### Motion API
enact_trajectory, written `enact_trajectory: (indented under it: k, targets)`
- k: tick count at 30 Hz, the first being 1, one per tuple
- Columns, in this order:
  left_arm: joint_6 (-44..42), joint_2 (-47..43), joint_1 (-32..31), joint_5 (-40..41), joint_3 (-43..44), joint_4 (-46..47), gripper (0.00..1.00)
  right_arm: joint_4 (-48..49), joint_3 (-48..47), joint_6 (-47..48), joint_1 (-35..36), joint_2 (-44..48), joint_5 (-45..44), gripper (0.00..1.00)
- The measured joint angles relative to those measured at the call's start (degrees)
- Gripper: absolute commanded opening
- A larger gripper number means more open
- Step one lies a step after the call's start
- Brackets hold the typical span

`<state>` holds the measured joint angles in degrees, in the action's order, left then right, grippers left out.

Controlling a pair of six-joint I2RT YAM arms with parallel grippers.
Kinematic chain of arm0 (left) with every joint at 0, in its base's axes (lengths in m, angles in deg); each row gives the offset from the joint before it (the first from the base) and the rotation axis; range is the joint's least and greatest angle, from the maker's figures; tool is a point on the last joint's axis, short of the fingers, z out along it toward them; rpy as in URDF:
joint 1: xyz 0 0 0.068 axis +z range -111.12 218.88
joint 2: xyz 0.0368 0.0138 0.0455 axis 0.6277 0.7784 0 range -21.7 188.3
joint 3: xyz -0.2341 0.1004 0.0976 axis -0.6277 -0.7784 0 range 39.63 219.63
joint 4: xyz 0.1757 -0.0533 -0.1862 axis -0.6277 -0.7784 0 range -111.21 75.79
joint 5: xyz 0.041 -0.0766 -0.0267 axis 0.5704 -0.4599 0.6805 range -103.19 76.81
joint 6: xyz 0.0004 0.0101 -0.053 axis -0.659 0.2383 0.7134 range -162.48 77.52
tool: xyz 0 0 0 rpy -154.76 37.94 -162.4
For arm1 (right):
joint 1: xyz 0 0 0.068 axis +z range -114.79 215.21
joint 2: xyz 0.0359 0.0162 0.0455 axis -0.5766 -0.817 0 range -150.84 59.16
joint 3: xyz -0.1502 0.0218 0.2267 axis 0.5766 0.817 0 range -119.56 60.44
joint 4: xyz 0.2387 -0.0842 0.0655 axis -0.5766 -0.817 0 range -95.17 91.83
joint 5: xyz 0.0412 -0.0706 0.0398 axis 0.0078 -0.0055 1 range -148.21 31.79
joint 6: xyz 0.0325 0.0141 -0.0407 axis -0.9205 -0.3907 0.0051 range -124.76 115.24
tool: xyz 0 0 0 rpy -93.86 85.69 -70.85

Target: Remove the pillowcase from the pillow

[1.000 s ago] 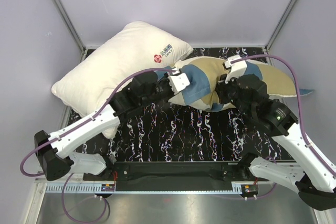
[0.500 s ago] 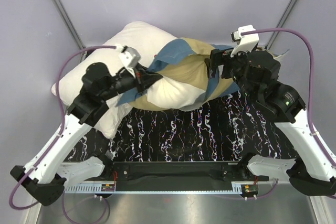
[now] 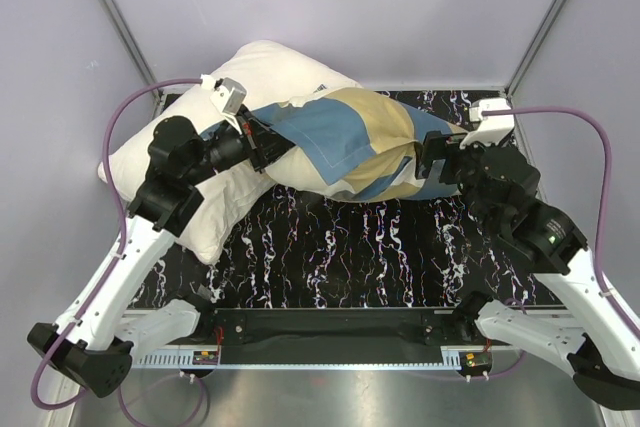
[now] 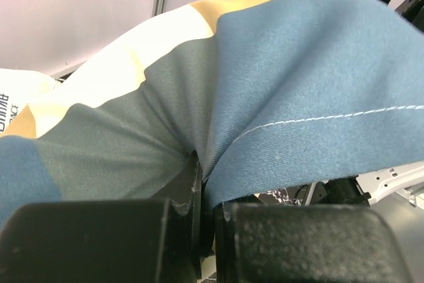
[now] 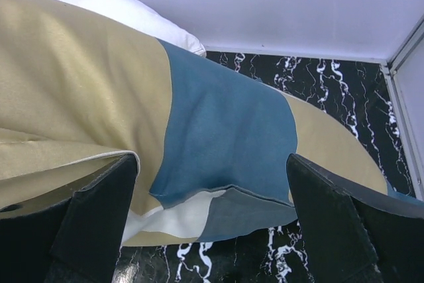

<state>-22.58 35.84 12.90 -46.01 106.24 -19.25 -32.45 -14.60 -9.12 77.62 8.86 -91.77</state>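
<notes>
The checked pillowcase (image 3: 345, 142) in teal, tan and cream is held up empty above the table. Its left end is held up above a white pillow. The pillow of the task lies outside it, at the left. My left gripper (image 3: 262, 143) is shut on a fold of blue fabric at the case's left end. In the left wrist view that gripper (image 4: 207, 187) pinches the pillowcase (image 4: 298, 97) tightly. My right gripper (image 3: 425, 162) stands open at the case's right end. In its wrist view the wide fingers (image 5: 99, 217) flank the pillowcase (image 5: 225, 130) without gripping it.
A large white pillow (image 3: 195, 202) lies at the back left, partly under the case and my left arm. The black marbled tabletop (image 3: 350, 257) spreads in front. Pale walls and metal posts (image 3: 120, 22) enclose the sides and back.
The right gripper has opened, let go of the case and risen, then lowered a little at its right end. The left gripper has pulled the case's left end up and to the left, then lowered a little.
</notes>
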Motion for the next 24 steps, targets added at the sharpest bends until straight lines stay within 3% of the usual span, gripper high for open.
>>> enact_trajectory:
  k: [8, 16, 24]
  targets:
    - [1.57, 0.07, 4.46, 0.66, 2.49, -5.05, 0.0, -1.11, 7.56, -3.41, -1.57, 7.87, -6.03, 1.0]
    - [11.47, 1.51, 14.05, -1.53, 5.6, -3.91, 0.0, -4.57, 12.87, -7.02, -1.7, 10.14, -7.65, 1.0]
    - [23.23, 14.12, 18.27, -7.39, 26.1, -1.31, 0.0, -4.59, 19.17, -8.15, -1.7, 11.67, -2.21, 1.0]
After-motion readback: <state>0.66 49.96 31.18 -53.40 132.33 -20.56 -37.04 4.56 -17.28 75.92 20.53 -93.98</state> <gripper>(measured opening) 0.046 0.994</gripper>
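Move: Behind and above the bare pillow, the left hand already pinches the pillowcase; the pillow's middle lies about 18 cm ahead, 13 cm to its left and some 32 cm below. The pillowcase's middle is roughly 14 cm ahead, 18 cm right and 22 below that hand. From the empty right hand, the pillowcase's free right end lies about 14 cm ahead, 10 right and 28 below, its middle 12 ahead, 15 left and 22 below. Hauling the pinched pillowcase up about 12 cm, the left hand first eases forward and left over the bare pillow (some 6 cm each way), then climbs fast, tilting nearly 20 degrees. The right hand, jaws still wide open, sinks about 10 cm, swinging right and slightly back before coming down towards the case's free end, its fingers tipping down a little. ##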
